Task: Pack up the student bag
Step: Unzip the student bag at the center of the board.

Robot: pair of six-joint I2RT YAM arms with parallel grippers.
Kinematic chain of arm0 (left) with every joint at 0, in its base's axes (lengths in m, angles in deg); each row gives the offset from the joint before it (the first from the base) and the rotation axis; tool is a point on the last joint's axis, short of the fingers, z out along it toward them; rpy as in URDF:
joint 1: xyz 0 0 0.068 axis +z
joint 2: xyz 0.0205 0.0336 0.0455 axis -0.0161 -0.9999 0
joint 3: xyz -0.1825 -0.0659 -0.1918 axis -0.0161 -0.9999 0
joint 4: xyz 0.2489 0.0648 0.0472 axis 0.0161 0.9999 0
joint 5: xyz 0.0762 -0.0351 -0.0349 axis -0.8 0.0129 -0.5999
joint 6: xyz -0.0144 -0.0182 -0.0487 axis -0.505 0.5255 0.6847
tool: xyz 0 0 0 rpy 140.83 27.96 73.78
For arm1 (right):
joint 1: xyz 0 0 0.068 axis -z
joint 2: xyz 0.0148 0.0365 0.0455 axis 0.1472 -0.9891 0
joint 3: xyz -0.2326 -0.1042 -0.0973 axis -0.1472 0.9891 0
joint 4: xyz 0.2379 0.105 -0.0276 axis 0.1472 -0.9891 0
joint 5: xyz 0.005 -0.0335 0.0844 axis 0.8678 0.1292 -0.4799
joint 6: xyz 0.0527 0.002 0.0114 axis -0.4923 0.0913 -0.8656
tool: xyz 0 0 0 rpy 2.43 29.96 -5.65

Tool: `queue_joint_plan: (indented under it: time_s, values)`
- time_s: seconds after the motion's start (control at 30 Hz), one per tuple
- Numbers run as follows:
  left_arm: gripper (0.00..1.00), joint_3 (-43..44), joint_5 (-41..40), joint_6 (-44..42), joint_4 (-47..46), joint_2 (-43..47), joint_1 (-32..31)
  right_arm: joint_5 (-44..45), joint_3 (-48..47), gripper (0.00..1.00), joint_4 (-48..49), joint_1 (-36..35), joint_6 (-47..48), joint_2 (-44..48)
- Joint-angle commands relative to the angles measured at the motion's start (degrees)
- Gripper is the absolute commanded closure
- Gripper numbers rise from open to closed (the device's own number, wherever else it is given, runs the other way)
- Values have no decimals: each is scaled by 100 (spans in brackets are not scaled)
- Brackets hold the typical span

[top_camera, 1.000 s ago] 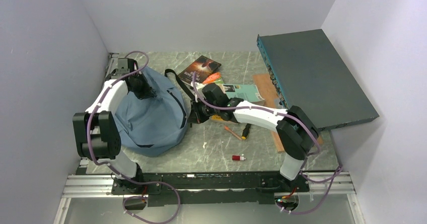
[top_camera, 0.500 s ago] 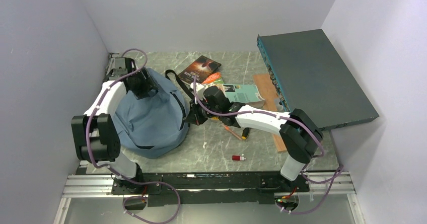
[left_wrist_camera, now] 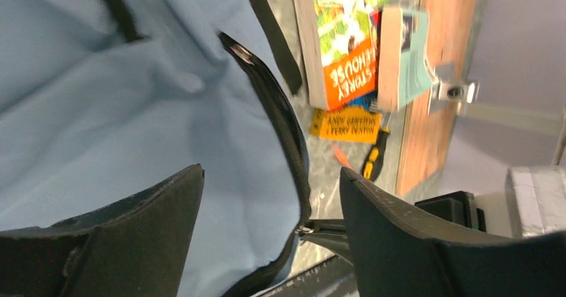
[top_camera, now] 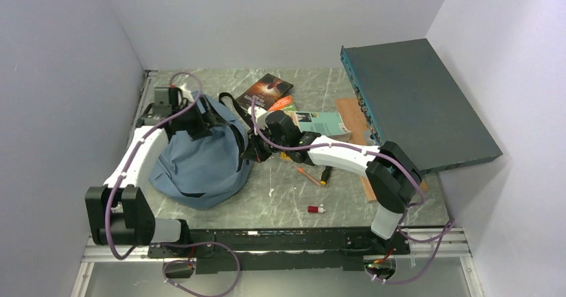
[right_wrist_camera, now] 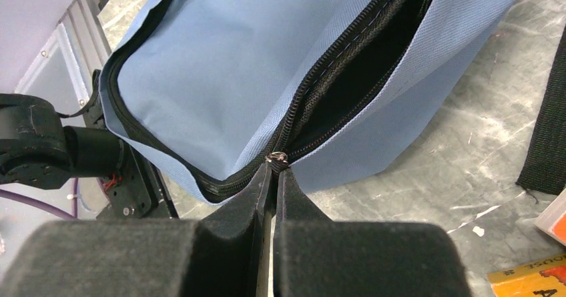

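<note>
The student bag [top_camera: 200,163], dusty blue with black zippers, lies slumped at the left of the table. My left gripper [top_camera: 207,125] hovers open over the bag's upper part; in the left wrist view nothing sits between its fingers [left_wrist_camera: 270,170], only blue fabric [left_wrist_camera: 133,110] and the zipper track [left_wrist_camera: 288,133] below. My right gripper [top_camera: 251,153] is at the bag's right edge, shut on the metal zipper pull [right_wrist_camera: 275,158]. The zipper above the pull is parted, showing a dark inside [right_wrist_camera: 360,63].
Books [top_camera: 267,91] and a teal booklet [top_camera: 320,122] lie behind the right arm. A screwdriver [top_camera: 326,175], an orange pen [top_camera: 307,174] and a small red item [top_camera: 316,209] lie on the table. A dark teal box [top_camera: 420,103] leans at the right, over a wooden board [top_camera: 350,113].
My left gripper has opened, let go of the bag's top and shifted right. The bag's top has sunk. The right gripper stays shut on the zipper pull, a little further left.
</note>
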Motion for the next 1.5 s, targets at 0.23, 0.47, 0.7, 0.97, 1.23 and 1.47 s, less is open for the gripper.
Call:
queue_joint_plan:
  time_s: [0.23, 0.47, 0.7, 0.97, 1.23, 1.47]
  values:
    - [21, 661, -615, 641, 615, -1203, -1525, 203, 44, 100, 293, -11, 315, 329]
    - [78, 1246, -1040, 246, 980, -1539, -1556, 631, -24, 100, 24, -45, 669, 376]
    - [100, 1945, -1624, 723, 1009, -1594, -1163, 911, -166, 100, -306, -223, 864, 486]
    - [100, 2247, -2105, 912, 508, -1357, -965, 492, 682, 100, -80, -1087, 254, 843]
    - [100, 1524, -1103, 170, 392, -1098, -961, -42, 164, 83, -461, -829, 74, 611]
    - [100, 818, -266, -261, 86, -647, -965, -275, 65, 38, -859, -76, -792, 757]
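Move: From my open left hand, the left edge of the open zip is about 7 cm to the right, 1 cm back and 5 cm below; the mouth's far-end slider lies some 4 cm ahead, 4 cm right and 6 cm below. My right hand still grips the near slider's pull, roughly 7 cm back, 10 cm right and 5 cm below the left. Its goal along the closed zip is about 6 cm back, 1 cm left and level. The loose strap end lies 10 cm ahead of the right hand, 1 cm right and 9 cm below. I swing my left hand some 8 cm right and 6 cm down onto the zip's left edge, fingers tipping downward, shut them on the black tape, then pull forward, left and slightly up before easing back a little. My right hand first gives slightly forward and right, then tugs the slider sharply back about 7 cm, opens and lets go of the pull. ##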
